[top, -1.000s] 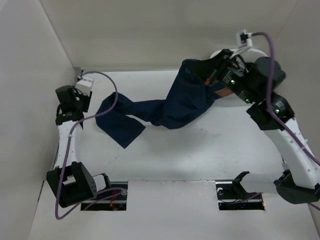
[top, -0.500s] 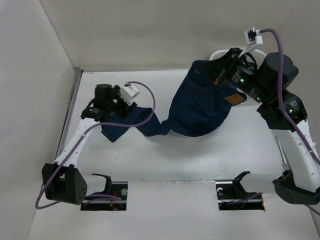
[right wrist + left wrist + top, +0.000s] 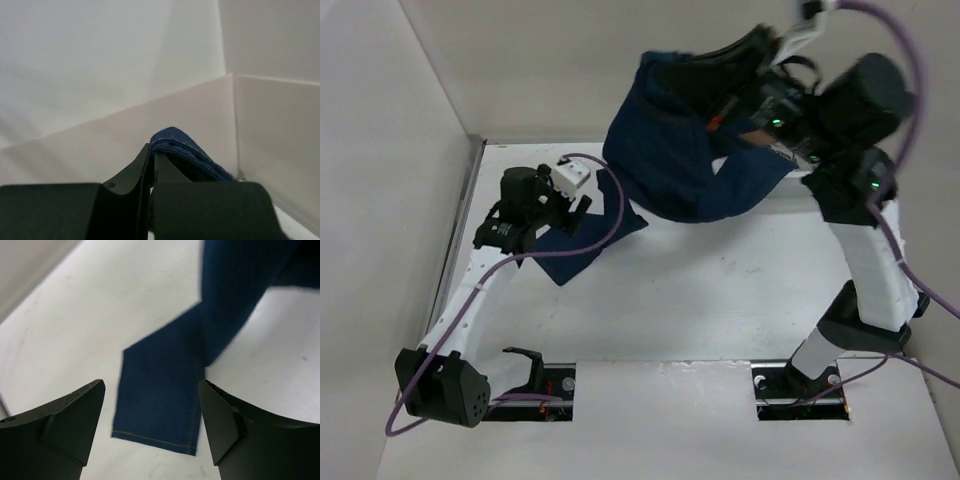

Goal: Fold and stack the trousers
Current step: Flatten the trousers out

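The dark navy trousers (image 3: 675, 150) hang in the air at the back, held by their top edge in my right gripper (image 3: 720, 112), which is shut on them. The right wrist view shows a fold of the trousers (image 3: 186, 151) pinched between the closed fingers of that gripper (image 3: 152, 149). One leg trails down to the table, and its hem lies flat at the left (image 3: 565, 265). My left gripper (image 3: 580, 212) hovers above that leg, open, and holds nothing. In the left wrist view the trousers' leg (image 3: 160, 400), with orange hem stitching, lies below the left gripper (image 3: 150, 390).
White walls close in the table on the left (image 3: 380, 200) and at the back (image 3: 550, 70). Two black brackets (image 3: 525, 365) (image 3: 800, 360) stand by slots at the near edge. The right arm (image 3: 865, 260) rises tall on the right side.
My right gripper has lifted the trousers higher and carried them left. My left gripper has swung right from the left wall to above the leg and has opened.
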{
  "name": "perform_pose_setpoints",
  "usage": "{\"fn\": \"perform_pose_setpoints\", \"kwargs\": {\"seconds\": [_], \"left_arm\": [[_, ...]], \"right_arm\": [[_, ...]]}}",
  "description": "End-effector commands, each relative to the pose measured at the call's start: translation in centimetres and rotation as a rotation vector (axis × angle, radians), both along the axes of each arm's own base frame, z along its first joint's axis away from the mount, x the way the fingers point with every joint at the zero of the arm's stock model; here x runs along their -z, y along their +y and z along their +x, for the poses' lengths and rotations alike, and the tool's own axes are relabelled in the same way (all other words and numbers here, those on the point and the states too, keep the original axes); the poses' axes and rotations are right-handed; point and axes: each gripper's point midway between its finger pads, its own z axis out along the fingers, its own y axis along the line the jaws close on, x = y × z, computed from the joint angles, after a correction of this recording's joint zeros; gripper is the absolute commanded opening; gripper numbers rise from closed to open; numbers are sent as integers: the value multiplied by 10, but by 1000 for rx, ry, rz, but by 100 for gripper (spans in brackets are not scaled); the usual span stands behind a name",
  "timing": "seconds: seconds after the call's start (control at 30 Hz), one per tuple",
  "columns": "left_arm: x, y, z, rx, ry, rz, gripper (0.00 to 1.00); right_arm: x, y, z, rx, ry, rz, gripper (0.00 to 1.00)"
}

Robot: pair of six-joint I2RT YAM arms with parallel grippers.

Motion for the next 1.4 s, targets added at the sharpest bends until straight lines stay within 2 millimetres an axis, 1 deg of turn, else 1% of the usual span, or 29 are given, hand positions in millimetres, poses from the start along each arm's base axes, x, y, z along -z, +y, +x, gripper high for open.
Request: {"fn": "perform_pose_setpoints", "kwargs": {"seconds": [0.0,0.03,0.07,0.13,0.17,0.23,0.3,0.33,0.37,0.4,0.43,0.47,0.5,0.53,0.57,0.6,0.63,0.67,0.73,0.8,0.9,0.93,1.0,1.07,1.1,1.13,1.2,1.27,1.37], "left_arm": [[-35,34,14,-144,-146,-43,75],[-32,45,13,-174,-145,-41,75],[-26,56,12,-201,-136,-35,75],[-14,79,7,-257,-120,-15,75],[-7,91,6,-290,-109,-2,75],[5,112,3,-348,-90,9,75],[14,125,1,-386,-72,15,75],[18,127,2,-390,-63,17,75],[21,127,1,-390,-53,20,75],[25,126,1,-385,-42,25,75],[27,126,0,-376,-36,35,75],[30,125,1,-367,-33,43,75],[31,124,3,-356,-32,53,76],[33,124,5,-350,-34,64,76],[36,125,7,-340,-32,82,77],[40,126,11,-332,-28,97,77],[44,129,14,-330,-24,117,78],[49,132,18,-326,-15,139,78],[68,140,23,-321,35,192,79],[90,149,25,-319,99,246,77],[116,155,24,-308,155,332,77],[122,153,26,-298,160,352,77],[127,152,30,-301,158,388,77],[134,152,32,-304,173,411,78],[137,151,32,-302,187,415,78],[141,151,33,-305,198,414,78],[150,149,32,-298,228,412,77],[158,146,29,-287,250,417,77],[175,144,22,-267,284,443,76]], "right_arm": [[68,63,7,-200,59,-172,1],[95,68,5,-230,99,-227,2],[121,66,2,-237,133,-274,2],[183,52,-6,-226,226,-350,3],[222,42,-10,-214,316,-384,4],[304,9,-6,-134,566,-404,4],[395,-18,-21,-85,840,-407,5],[436,-30,-33,-65,972,-403,6],[474,-37,-53,-69,1109,-409,9],[508,-41,-77,-81,1253,-412,13],[534,-43,-104,-113,1383,-417,21],[553,-43,-133,-163,1487,-432,33],[564,-43,-157,-213,1549,-454,45],[568,-44,-177,-254,1594,-474,60],[567,-46,-191,-282,1616,-483,91],[566,-48,-196,-287,1616,-484,100],[562,-51,-198,-278,1605,-479,100],[557,-56,-194,-246,1594,-462,100],[553,-71,-169,-112,1557,-407,100],[555,-86,-133,59,1513,-355,100],[567,-108,-66,330,1457,-340,100],[571,-112,-44,397,1434,-359,100],[574,-118,-3,499,1381,-418,100],[582,-123,31,591,1332,-521,100],[590,-123,42,625,1322,-581,100],[598,-122,51,640,1317,-638,100],[616,-116,59,621,1330,-739,100],[631,-107,56,584,1349,-799,100],[653,-99,43,549,1381,-853,100]]}}
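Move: The hem of the trouser leg already lying on the table is about 10 cm to the left of the left gripper, 4 cm back and some 20 cm below; the table's left edge runs about 22 cm farther left of that hem. The right gripper's laying-down spot at the table's near edge is roughly 16 cm back, 6 cm right and 69 cm below. From this gripper the same hem is some 27 cm left, 8 cm ahead; the basket is 35 cm right, 34 cm ahead. Whip the right gripper, still gripping the trousers high up, down some 60 cm with a brief swing left, pulling back to the table's near edge; open fully there, then reach forward about 24 cm, fingers tipped down, to the laid waist's right corner. Bring the open left gripper left, then down about 17 cm to the leg's hem. ##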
